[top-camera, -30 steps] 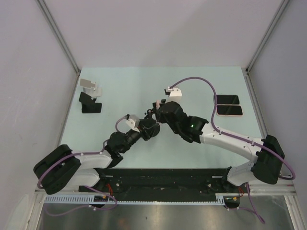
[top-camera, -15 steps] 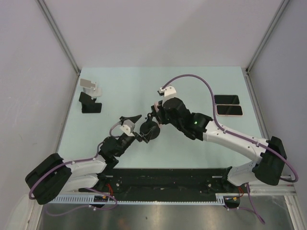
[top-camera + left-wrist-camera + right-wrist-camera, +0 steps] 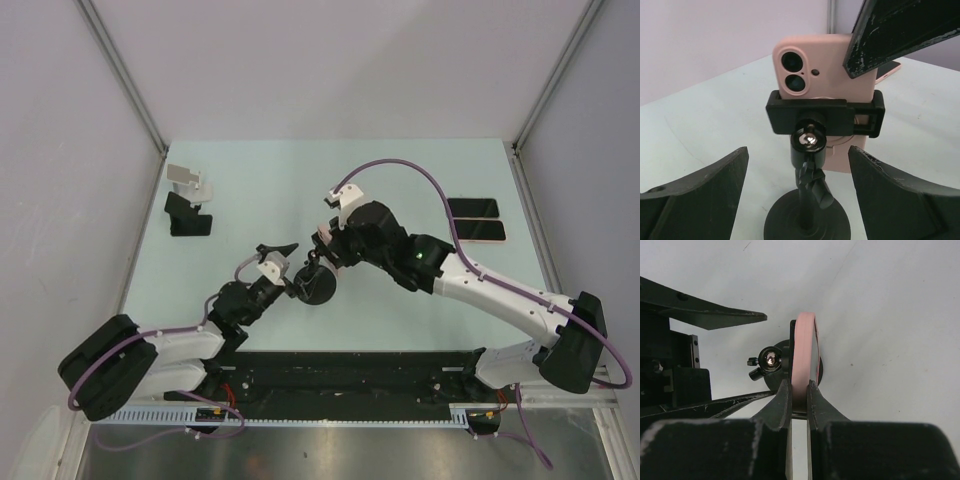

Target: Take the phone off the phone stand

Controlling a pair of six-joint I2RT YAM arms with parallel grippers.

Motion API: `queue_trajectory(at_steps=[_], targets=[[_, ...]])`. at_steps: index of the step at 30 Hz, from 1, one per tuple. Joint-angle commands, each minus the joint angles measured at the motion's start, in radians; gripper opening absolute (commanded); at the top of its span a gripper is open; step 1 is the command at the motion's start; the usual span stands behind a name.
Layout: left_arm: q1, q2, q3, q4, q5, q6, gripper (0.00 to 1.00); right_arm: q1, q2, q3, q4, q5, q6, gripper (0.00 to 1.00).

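Note:
A pink phone stands upright, clamped in a black phone stand with a round base near the table's middle. My right gripper is shut on the phone's upper edge; one of its fingers shows at the phone's top corner in the left wrist view. My left gripper is open. Its fingers stand on either side of the stand's stem without touching it. In the top view the left gripper sits just left of the base.
Two more phones lie flat at the right edge of the table. A white stand and a black stand sit at the far left. The two arms meet closely over the middle.
My left gripper has opened wide and drawn back a little from the stand. The right gripper has closed fully on the phone's top.

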Motion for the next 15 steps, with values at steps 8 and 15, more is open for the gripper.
queue_trajectory(at_steps=[8, 15], targets=[[0.005, 0.069, 0.089, -0.021, 0.112, 0.017, 0.66, 0.043, 0.001, 0.056, 0.062, -0.090, -0.038, 0.00], [0.005, 0.098, 0.107, -0.031, 0.155, -0.006, 0.09, 0.060, 0.023, 0.055, 0.055, -0.007, -0.040, 0.06]])
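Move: The black ball joint under the phone clamp sits just off my left fingertips, about 3 cm to the right, 1 cm ahead and 1 cm lower. The phone's middle is roughly 3 cm ahead and 6 cm right of that hand, 1 cm higher. The stand's round base is some 4 cm right and 12 cm below. From my right hand, pinching the phone's upper edge, the joint lies about 4 cm left, level ahead and 5 cm down. I slide my left hand about 2 cm to the right onto the stand's ball joint, sinking about 1 cm, and shut its wide-open fingers from both sides until they pinch the joint just behind the clamp. Meanwhile my right hand keeps its pinch on the phone's edge and eases about 1 cm back and 1 cm left, then all but stops. ##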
